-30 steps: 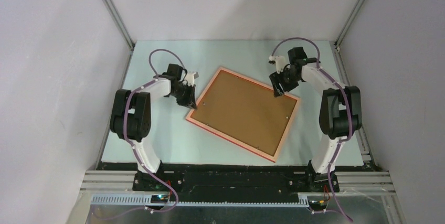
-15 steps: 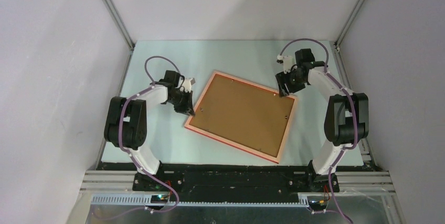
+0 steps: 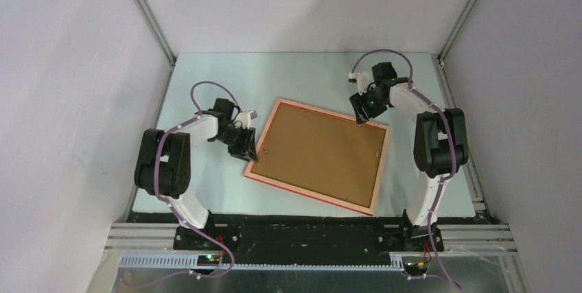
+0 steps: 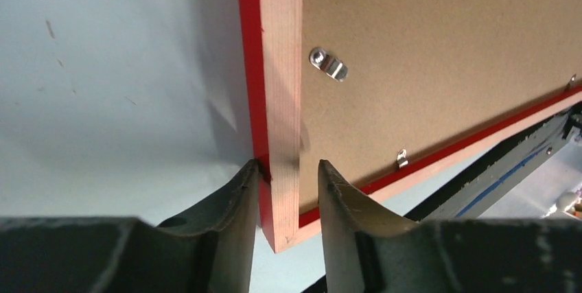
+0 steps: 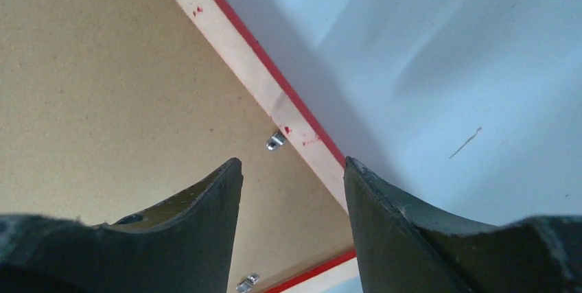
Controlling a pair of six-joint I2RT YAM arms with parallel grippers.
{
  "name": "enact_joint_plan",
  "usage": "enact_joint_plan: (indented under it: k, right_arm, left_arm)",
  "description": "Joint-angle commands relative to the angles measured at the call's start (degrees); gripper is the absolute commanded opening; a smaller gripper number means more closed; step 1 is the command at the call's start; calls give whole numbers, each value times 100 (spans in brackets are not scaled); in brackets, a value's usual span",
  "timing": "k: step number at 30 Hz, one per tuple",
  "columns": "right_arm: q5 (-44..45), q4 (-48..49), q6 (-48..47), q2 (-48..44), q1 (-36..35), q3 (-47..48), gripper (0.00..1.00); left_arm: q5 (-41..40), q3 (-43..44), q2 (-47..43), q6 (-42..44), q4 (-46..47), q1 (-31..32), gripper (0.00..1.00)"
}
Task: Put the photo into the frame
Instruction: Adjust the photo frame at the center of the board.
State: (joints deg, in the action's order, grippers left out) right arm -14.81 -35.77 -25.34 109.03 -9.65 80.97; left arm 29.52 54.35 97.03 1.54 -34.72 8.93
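Note:
The frame lies face down on the table, pale wood back edges up and a red rim around them. The brown backing board fills it, under small metal clips. The photo is hidden. My left gripper is at the frame's left corner. Its jaws are open and straddle the wood rail: one finger touches the red side, the other stands clear over the board. My right gripper hovers open over the far right corner, above the rail and a clip.
Grey walls and aluminium posts close in the pale table on three sides. A black strip runs along the near edge between the arm bases. Bare tabletop surrounds the frame.
The left jaws have opened off the frame's left corner. The frame has turned a little and lies nearer the arm bases. The right gripper stays open by the far right corner.

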Motion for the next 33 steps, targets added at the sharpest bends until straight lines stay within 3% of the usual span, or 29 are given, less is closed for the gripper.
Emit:
enact_joint_plan:
  k: [1,10,23,33]
  right_arm:
    - [-74,11,-127,198,-95,497,60]
    - [310,-2,327,44,-149,510,58]
    - [977,-166,1421,-1454,373,-1198,62]
    - [1132,-57,1684,-1477,726,-1822,62]
  left_arm:
    - [415,-65,-411,303,-394,4,42]
    - [56,217,-599,349,-416,5,55]
    - [-670,819,-365,127,-42,5,57]
    - [-702,839,-204,48,65,17,59]
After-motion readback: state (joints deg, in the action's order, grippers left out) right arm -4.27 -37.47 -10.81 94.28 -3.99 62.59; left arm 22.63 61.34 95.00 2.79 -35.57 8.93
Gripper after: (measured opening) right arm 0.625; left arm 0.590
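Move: The photo frame's left rail runs between the left hand's half-open fingers, its middle some 9 cm ahead and 2 cm right, about 1 cm lower; the frame's near-left corner is about 5 cm behind, and a metal clip lies roughly 4 cm ahead and 4 cm right. For the right hand, the far-right corner is about 3 cm back, 8 cm right and 3 cm down; the right-edge clip is some 12 cm back, 3 cm right. The frame's left rail comes free as the left fingers open wider; that hand eases back 1 cm while rising, then goes forward along the rail, ending about 5 cm forward and 3 cm higher. From the far rail the right hand, still open, edges 1.5 cm forward-left, then swings back and right some 11 cm around the far-right corner, turning about 20 degrees clockwise and dipping over the right rail. ##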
